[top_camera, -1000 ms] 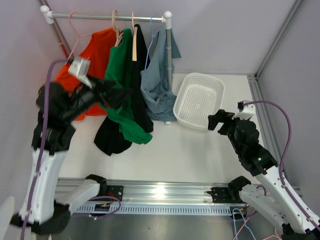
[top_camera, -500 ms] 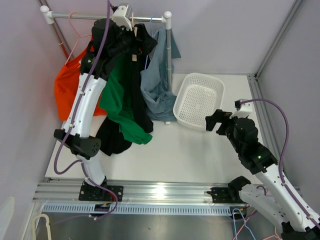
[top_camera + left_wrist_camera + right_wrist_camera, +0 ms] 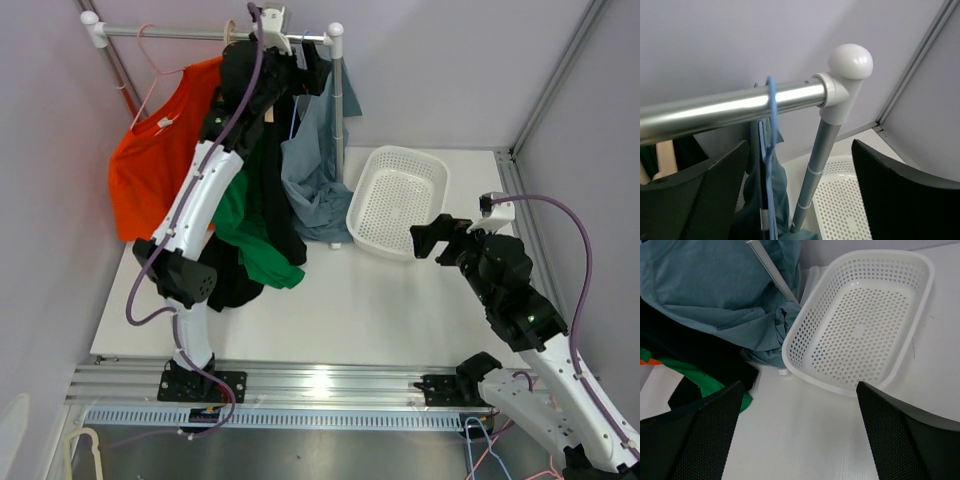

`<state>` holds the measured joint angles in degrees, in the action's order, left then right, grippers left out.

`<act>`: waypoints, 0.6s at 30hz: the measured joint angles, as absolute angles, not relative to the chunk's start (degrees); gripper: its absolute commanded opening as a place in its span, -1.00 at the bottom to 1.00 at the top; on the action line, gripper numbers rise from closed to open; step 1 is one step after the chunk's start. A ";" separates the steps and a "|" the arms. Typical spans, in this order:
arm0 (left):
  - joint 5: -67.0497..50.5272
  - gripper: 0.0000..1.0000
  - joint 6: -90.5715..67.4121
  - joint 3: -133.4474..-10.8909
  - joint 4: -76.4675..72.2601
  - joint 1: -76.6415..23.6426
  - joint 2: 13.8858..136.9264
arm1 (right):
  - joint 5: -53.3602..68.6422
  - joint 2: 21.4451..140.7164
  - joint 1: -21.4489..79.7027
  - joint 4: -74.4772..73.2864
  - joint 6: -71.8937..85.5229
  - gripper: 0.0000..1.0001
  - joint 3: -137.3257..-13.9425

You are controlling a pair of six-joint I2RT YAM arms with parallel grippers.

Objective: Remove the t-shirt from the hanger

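Four t-shirts hang on a metal rail (image 3: 170,33): an orange one (image 3: 155,160) on a pink hanger, a green one (image 3: 245,225), a black one (image 3: 278,195), and a blue-grey one (image 3: 312,180) on a blue hanger (image 3: 771,115). My left gripper (image 3: 312,70) is raised to the rail's right end. It is open and empty (image 3: 800,200), with the blue hanger's hook and the rack post (image 3: 822,160) between its fingers' line of sight. My right gripper (image 3: 432,240) is open and empty (image 3: 800,435), well above the table just in front of the basket.
A white perforated basket (image 3: 397,200) sits on the table right of the rack post, also in the right wrist view (image 3: 860,320). The shirts' lower ends pile on the table (image 3: 700,375). The booth walls stand close behind and beside the rack.
My left arm swung back and to the right, to the rail's right end by the blue hanger. The orange shirt stayed in place. The right arm barely moved.
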<state>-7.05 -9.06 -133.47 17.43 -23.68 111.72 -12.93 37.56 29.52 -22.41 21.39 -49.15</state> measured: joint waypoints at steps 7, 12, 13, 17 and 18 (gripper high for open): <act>1.08 0.30 -5.58 -134.50 12.56 -27.44 117.69 | -12.78 38.02 29.50 -22.44 20.93 0.99 -51.07; 4.51 0.30 -4.91 -132.94 11.07 -27.81 118.13 | -13.13 38.70 29.34 -22.76 20.58 0.99 -51.86; 4.89 0.29 -4.91 -132.84 10.98 -27.83 118.13 | -13.15 38.70 29.28 -22.81 20.49 0.99 -51.90; 7.18 0.25 -5.08 -132.03 9.76 -28.05 118.02 | -13.15 38.74 29.12 -22.90 20.45 0.99 -51.90; 8.03 0.26 -5.15 -131.83 9.58 -28.12 117.95 | -13.15 38.74 29.12 -22.87 20.45 0.99 -51.90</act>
<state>8.03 -5.15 -131.83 9.58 -28.12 117.95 -13.15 38.74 29.12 -22.87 20.45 -51.90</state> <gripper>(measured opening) 0.619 0.993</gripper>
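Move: The left hand is at rail height, near the rack's right-hand end; the blue hanger's hook and neck are some 5 cm straight ahead, about 1 cm above it. The post top, where the rail ends, stands roughly 4 cm ahead and 7 cm right, 2 cm up. The black shirt's wooden hanger is about 5 cm ahead and 7 cm left. From the right hand, the blue hanger lies about 30 cm ahead, 23 cm left and 18 cm higher. The left hand brings its finger pads around the blue hanger's neck just under the rail, the neck ending close beside the left-hand finger, the other finger seeming to bear on the rack post. It goes forward and down about 4 cm each, first swinging some 3 cm right, then easing slightly back left while turning about 10 degrees counter-clockwise; the fingers close part-way, staying well apart. ##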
